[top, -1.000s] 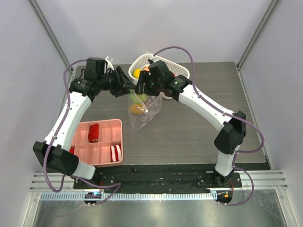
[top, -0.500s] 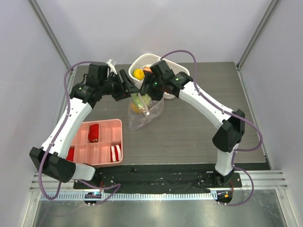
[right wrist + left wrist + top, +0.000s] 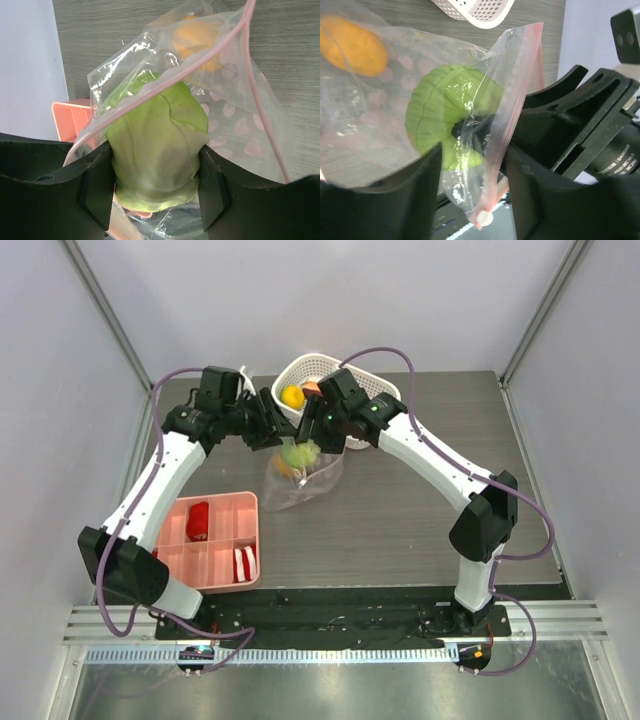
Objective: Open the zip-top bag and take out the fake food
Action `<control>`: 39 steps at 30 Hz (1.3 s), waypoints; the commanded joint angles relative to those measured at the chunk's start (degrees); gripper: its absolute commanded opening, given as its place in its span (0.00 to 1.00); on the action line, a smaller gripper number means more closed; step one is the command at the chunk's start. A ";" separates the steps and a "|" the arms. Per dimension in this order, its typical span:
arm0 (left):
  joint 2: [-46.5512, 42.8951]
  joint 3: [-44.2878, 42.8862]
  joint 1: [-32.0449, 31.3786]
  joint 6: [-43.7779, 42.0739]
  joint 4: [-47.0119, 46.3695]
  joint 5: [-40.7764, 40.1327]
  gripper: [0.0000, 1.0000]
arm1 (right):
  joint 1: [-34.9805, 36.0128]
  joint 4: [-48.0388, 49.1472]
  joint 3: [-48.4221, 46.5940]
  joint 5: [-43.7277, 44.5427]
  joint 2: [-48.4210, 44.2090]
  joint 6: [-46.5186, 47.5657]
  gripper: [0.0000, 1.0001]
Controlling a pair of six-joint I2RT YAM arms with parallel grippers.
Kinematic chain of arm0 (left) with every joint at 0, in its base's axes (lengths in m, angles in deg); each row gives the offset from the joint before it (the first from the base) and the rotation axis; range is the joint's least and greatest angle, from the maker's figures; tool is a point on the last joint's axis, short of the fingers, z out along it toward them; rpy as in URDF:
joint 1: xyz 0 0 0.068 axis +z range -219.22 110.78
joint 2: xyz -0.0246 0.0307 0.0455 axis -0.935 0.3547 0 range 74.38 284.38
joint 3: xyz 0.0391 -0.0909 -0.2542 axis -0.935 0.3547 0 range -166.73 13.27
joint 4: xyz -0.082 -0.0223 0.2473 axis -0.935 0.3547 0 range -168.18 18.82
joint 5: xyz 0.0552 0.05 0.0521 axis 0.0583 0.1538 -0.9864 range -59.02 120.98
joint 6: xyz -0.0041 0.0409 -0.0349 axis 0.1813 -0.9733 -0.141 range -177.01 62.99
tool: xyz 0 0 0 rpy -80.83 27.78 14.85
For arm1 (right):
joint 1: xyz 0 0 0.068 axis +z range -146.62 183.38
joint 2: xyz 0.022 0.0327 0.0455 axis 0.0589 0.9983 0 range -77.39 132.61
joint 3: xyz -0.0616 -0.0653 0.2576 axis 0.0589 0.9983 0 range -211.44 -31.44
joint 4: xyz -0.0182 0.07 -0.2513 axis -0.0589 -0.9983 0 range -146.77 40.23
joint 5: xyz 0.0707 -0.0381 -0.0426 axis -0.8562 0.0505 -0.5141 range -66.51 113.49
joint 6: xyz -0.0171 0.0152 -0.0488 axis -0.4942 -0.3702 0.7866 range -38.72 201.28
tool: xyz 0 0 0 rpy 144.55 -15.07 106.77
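The clear zip-top bag (image 3: 305, 485) hangs over the table, its pink zip edge at the top. My right gripper (image 3: 303, 435) is shut on the green ball (image 3: 297, 453) at the bag's mouth. In the right wrist view the ball (image 3: 155, 140) fills the gap between my fingers (image 3: 102, 165), and the zip strip crosses over it. My left gripper (image 3: 474, 150) is open, with the bag's zip edge (image 3: 512, 100) and slider hanging between its fingers. A yellow-orange fruit (image 3: 355, 45) lies deeper in the bag, also seen in the right wrist view (image 3: 197, 40).
The white mesh basket (image 3: 345, 375) stands just behind the grippers and holds a yellow fruit (image 3: 292, 396) and an orange piece (image 3: 311, 388). The pink tray (image 3: 215, 505) at the front left holds red (image 3: 198, 522) and red-white pieces (image 3: 244, 562).
My left arm has barely moved, keeping its gripper at the bag's top edge. The bag and green ball have stayed about where they were. The right gripper keeps its hold.
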 commanded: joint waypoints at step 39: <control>3.67 -8.74 -0.12 -7.58 10.28 -10.29 0.00 | -22.29 15.85 -2.80 0.47 2.63 20.11 0.01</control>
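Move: The green lettuce is already gripped in the right hand inside the bag's mouth; the basket it is bound for centres some 21 cm ahead, 9 cm right and 16 cm below that hand. The lemon lies about 22 cm ahead and 4 cm left, the bagged orange roughly 7 cm ahead, 6 cm left and 15 cm down. For the left hand, the bag's pink rim is about 1 cm ahead, 2 cm right and 1 cm below, the lettuce some 5 cm right, 2 cm back and 5 cm below. The bag's rim gets pinched first: the left fingers shut on it as they ease forward, then carry it about 3 cm left with a small roll. The lettuce, still held in the right fingers, is drawn up out of the mouth some 11 cm and rightward, then swung fast forward and right towards the basket, sinking about 5 cm, fingers tipped up some 20 degrees. ##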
